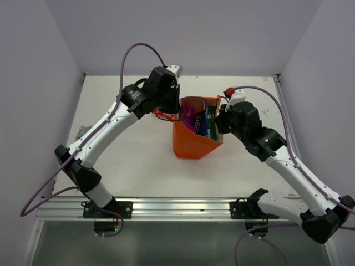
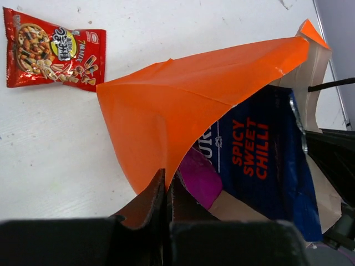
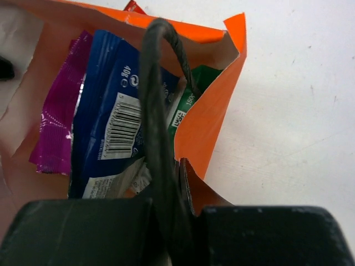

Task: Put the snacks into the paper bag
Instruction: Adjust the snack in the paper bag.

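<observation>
The orange paper bag (image 1: 191,145) stands mid-table with its mouth open. Inside it are a dark blue packet (image 2: 260,166), a magenta packet (image 2: 202,177) and a green-and-white packet (image 3: 188,97). My left gripper (image 2: 167,185) is shut on the bag's left rim (image 1: 176,113). My right gripper (image 3: 186,183) is shut on the right rim, with the black cord handle (image 3: 158,111) running up beside its fingers; in the top view this gripper (image 1: 221,123) is at the bag's right side. A red packet (image 2: 52,50) lies flat on the table outside the bag, left of it.
A small grey thing (image 1: 82,132) lies at the table's left edge beside the left arm. White walls close in the table at the back and sides. The arms' mounting rail (image 1: 177,208) runs along the near edge.
</observation>
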### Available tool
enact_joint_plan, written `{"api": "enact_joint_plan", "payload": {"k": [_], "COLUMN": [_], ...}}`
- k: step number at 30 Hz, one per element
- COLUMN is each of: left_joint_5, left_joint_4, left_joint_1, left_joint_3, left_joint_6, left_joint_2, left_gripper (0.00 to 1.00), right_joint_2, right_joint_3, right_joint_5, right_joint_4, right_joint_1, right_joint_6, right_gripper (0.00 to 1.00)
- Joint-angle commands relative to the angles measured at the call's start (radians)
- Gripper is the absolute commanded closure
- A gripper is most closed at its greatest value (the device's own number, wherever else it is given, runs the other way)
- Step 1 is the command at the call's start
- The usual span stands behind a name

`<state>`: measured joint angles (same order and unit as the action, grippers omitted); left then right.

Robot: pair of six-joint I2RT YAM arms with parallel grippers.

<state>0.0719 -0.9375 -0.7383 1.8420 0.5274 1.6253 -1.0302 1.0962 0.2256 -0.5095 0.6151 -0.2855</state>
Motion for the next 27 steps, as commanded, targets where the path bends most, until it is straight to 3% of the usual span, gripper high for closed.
{"api": "enact_joint_plan", "payload": {"k": [1,3,9,12,13,16,20,25,27], "left_joint_5": [-0.159,-0.095,0.020,0.028,0.007,-0.004,-0.020,-0.090,-0.101], "left_joint_4": [0.032,0.098,0.063,0.062,0.072,0.083,0.114,0.183,0.201], "left_joint_1": [0.036,-0.010,0.028,0.028,0.028,0.028,0.028,0.028,0.028], "left_joint_3": [0.037,-0.030,-0.070,-0.089,-0.095,-0.116,-0.130,-0.173,-0.182], "left_joint_6": [-0.021,-0.032,-0.052,-0.056,-0.059,-0.067,-0.075,-0.070,-0.069], "left_joint_2": [0.077,0.029,0.004,0.004,0.004,0.002,-0.010,-0.045,-0.048], "left_gripper": [1.00,1.00,1.00,1.00,1.00,1.00,1.00,1.00,1.00], "right_joint_2": [-0.088,-0.082,-0.085,-0.085,-0.085,-0.085,-0.111,-0.178,-0.232], "right_joint_3": [0.074,0.039,0.066,0.134,0.160,0.292,0.476,0.622,0.692], "right_joint_5": [-0.055,-0.086,-0.023,0.003,0.006,0.004,-0.003,-0.058,-0.014], "right_joint_4": [-0.084,-0.040,-0.073,-0.124,-0.145,-0.247,-0.369,-0.394,-0.443], "right_joint_1": [0.002,0.006,0.005,0.005,0.006,0.006,0.005,0.049,0.130], "right_joint_6": [-0.055,-0.069,-0.073,-0.063,-0.055,-0.029,-0.012,-0.072,-0.084], "right_gripper": [1.00,1.00,0.98,0.77,0.62,0.42,0.28,0.21,0.20]}}
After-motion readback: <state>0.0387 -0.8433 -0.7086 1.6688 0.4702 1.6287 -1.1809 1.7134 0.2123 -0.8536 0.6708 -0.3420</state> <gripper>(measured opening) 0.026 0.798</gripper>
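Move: Between the two hands hangs the orange paper bag, its left rim in the left fingers and its right rim in the right ones; its middle is about 7 cm to the right of the left hand, 2 cm back and 12 cm down, and from the right hand 8 cm left, level with it and 10 cm down. Inside, about 9 cm below the left hand, the purple snack lies 4 cm to its right and the blue packet 9 cm right. The green packet is 3 cm left of the right hand, 2 cm ahead and 8 cm down. Lowering the bag with both hands, the left sinks about 5 cm, mostly in one quick drop, and then stays there with its pinch on the left rim. The right dips only 2–3 cm with its rim, opens wide to let go, and rises straight up some 17 cm clear of the bag. ##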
